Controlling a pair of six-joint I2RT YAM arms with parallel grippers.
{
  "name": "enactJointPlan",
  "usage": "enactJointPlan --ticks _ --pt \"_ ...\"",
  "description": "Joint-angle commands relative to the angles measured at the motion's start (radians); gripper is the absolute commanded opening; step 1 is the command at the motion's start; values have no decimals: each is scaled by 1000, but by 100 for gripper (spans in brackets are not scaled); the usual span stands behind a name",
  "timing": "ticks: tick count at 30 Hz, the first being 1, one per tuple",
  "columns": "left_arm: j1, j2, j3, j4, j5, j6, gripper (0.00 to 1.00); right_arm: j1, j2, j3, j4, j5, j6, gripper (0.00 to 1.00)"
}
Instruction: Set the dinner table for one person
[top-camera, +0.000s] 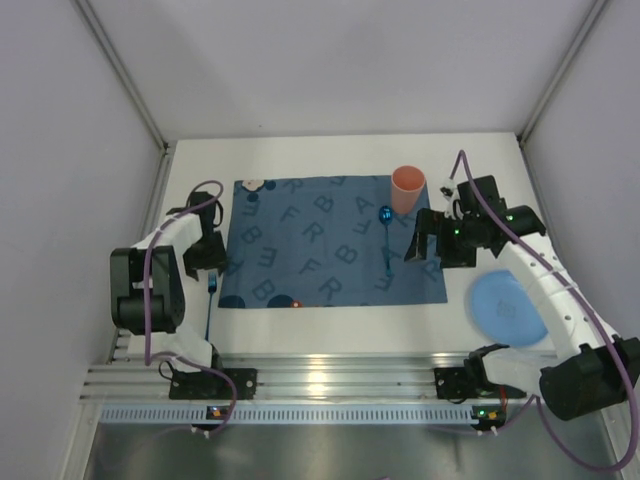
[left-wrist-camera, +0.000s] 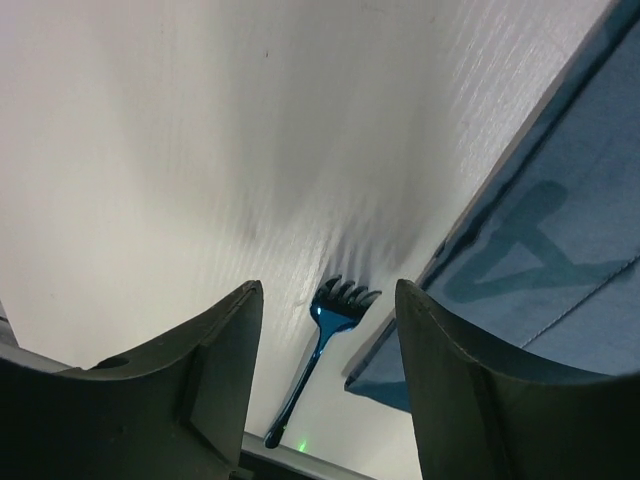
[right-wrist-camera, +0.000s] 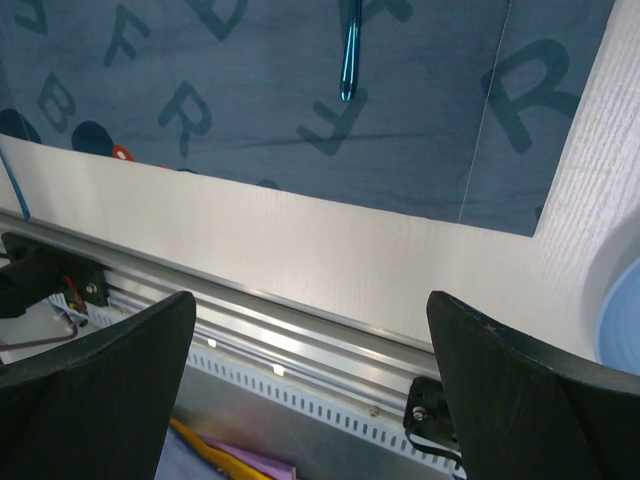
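The dinner table (top-camera: 330, 325) is a white tabletop with a dark blue letter-printed placemat (top-camera: 320, 255) in the middle. A shiny blue fork (top-camera: 210, 300) lies on the table just left of the placemat's near corner. My left gripper (top-camera: 212, 266) hovers over its tines, open and empty. In the left wrist view the fork (left-wrist-camera: 335, 330) lies flat beyond the gripper (left-wrist-camera: 328, 292). A blue spoon (top-camera: 386, 240) rests on the placemat's right part. My right gripper (top-camera: 420, 245) stands wide open beside it, holding nothing. The spoon's handle end (right-wrist-camera: 350, 50) shows in the right wrist view.
An orange cup (top-camera: 407, 188) stands upright at the placemat's far right corner. A light blue plate (top-camera: 508, 307) lies on the table right of the placemat, under the right arm. White walls close in the sides and back. A metal rail (top-camera: 320, 380) runs along the near edge.
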Motion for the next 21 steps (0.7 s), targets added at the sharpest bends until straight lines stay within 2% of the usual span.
enactJointPlan --ticks 1,7,11,13,15,21 --pt "8 29 7 54 13 7 60 10 10 49 25 5 -19 100" --pt "10 92 21 88 47 41 57 10 25 60 21 10 -22 100" --pt "11 125 28 92 44 48 47 10 36 75 12 19 -27 100" --pt "11 127 28 94 39 50 37 12 37 83 7 28 -30 100" --pt "13 130 28 94 36 48 32 9 37 83 2 34 -30 100" --pt "19 142 34 92 33 47 25 10 36 81 -4 44 -37 100"
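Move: The left hand hovers low, almost over the tines of the fork, whose handle runs back towards the base. The fork's middle is some 8 cm back, 1 cm to the right and 3 cm below. The blue mat's middle lies about 31 cm right and 8 cm ahead, though its left edge is only a few centimetres off. From the right hand, the fork is about 52 cm left, 7 cm back and 18 cm below. The left fingers close from roughly half open onto the fork's head and pinch it from both sides near the tines. They get there by sinking about 1.5 cm while edging roughly 1 cm forward and 1 cm right towards the mat's edge, the fingers still pointing down. Most of the closing comes once the hand is nearly at its lowest, and it then holds there. ##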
